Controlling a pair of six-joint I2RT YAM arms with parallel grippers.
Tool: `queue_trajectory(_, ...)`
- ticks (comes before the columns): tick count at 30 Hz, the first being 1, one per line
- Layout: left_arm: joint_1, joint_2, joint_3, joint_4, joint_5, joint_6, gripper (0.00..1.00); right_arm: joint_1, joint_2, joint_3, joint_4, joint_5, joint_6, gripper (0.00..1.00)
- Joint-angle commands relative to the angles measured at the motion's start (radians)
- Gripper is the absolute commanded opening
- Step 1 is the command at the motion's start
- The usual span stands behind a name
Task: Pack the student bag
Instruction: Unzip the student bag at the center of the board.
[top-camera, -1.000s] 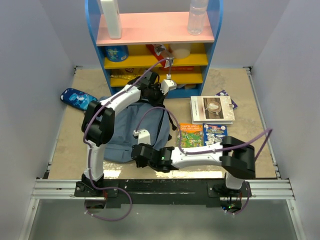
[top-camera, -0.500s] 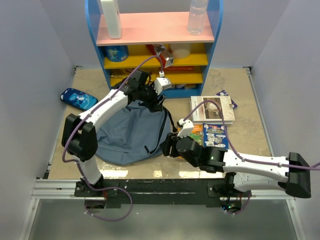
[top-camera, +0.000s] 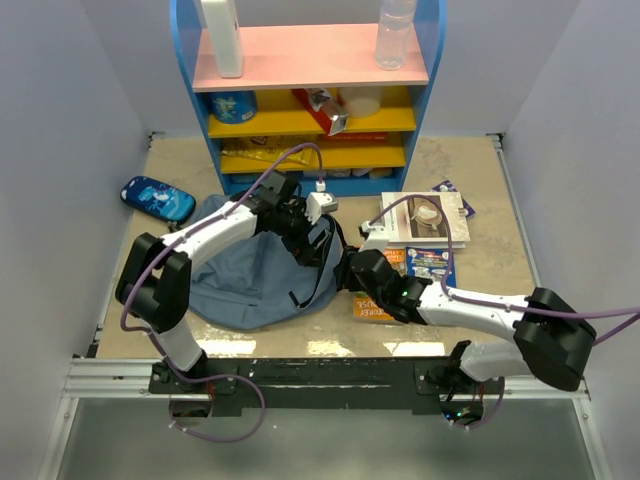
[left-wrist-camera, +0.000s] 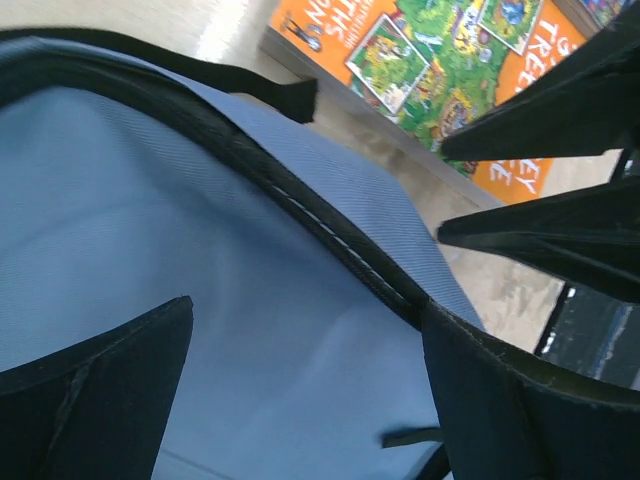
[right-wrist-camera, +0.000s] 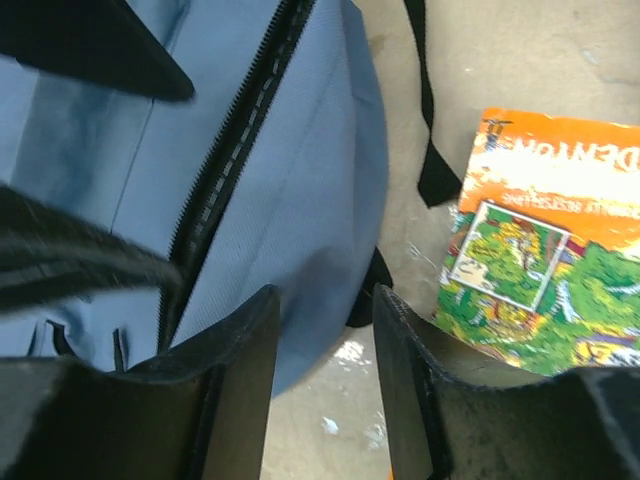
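The student bag (top-camera: 245, 285) lies flat on the table, slate-blue with black straps and a black zipper (right-wrist-camera: 235, 150). My left gripper (top-camera: 312, 242) hovers over the bag's right upper part. In the left wrist view it (left-wrist-camera: 305, 370) stands wide open, with mostly blue fabric (left-wrist-camera: 180, 230) below and nothing between its fingers. My right gripper (top-camera: 352, 277) is at the bag's right edge. In the right wrist view it (right-wrist-camera: 325, 340) stands part open, with the bag's rounded edge (right-wrist-camera: 320, 240) and bare table showing in the gap.
An orange picture book (top-camera: 385, 283) lies just right of the bag, with a blue book (top-camera: 432, 265) and a white book (top-camera: 425, 218) beyond it. A bright-blue pouch (top-camera: 158, 198) lies at the far left. The blue-and-yellow shelf (top-camera: 310, 110) stands at the back.
My left gripper opened and came down from near the shelf toward the bag's middle. My right arm swung from over the bag's near side to its right edge. The bag spread out.
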Motion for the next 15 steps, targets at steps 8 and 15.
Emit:
queue_trajectory(8, -0.016, -0.008, -0.072, 0.126, 0.124, -0.095, 1.00, -0.018, 0.074, -0.023, 0.200, -0.091, 0.001, 0.31)
queue_trajectory(15, -0.021, -0.005, -0.107, 0.165, 0.104, -0.031, 0.22, -0.018, 0.066, -0.036, 0.200, -0.100, 0.019, 0.17)
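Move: The zip on the student bag already gapes. For the left hand, the gap's near-side lip lies roughly 2 cm back, 2 cm right and 2 cm below. For the right hand, the bag's blue right-hand flap is about 2 cm to the left, level fore and aft, 1 cm below. From the right hand, a black strap end lies 3 cm ahead and 2 cm right, and the treehouse book 3 cm back and 8 cm right, 7 cm lower. The right fingers narrow over a fold of the bag's right-hand flap, coming nearly shut with the blue cloth at their tips, as that hand slides about 2 cm left towards the zip. Meanwhile the left hand eases some 2 cm back, with a little right and down, onto the zip's lip; its wide-open fingers start closing only at the end and are still well apart. ##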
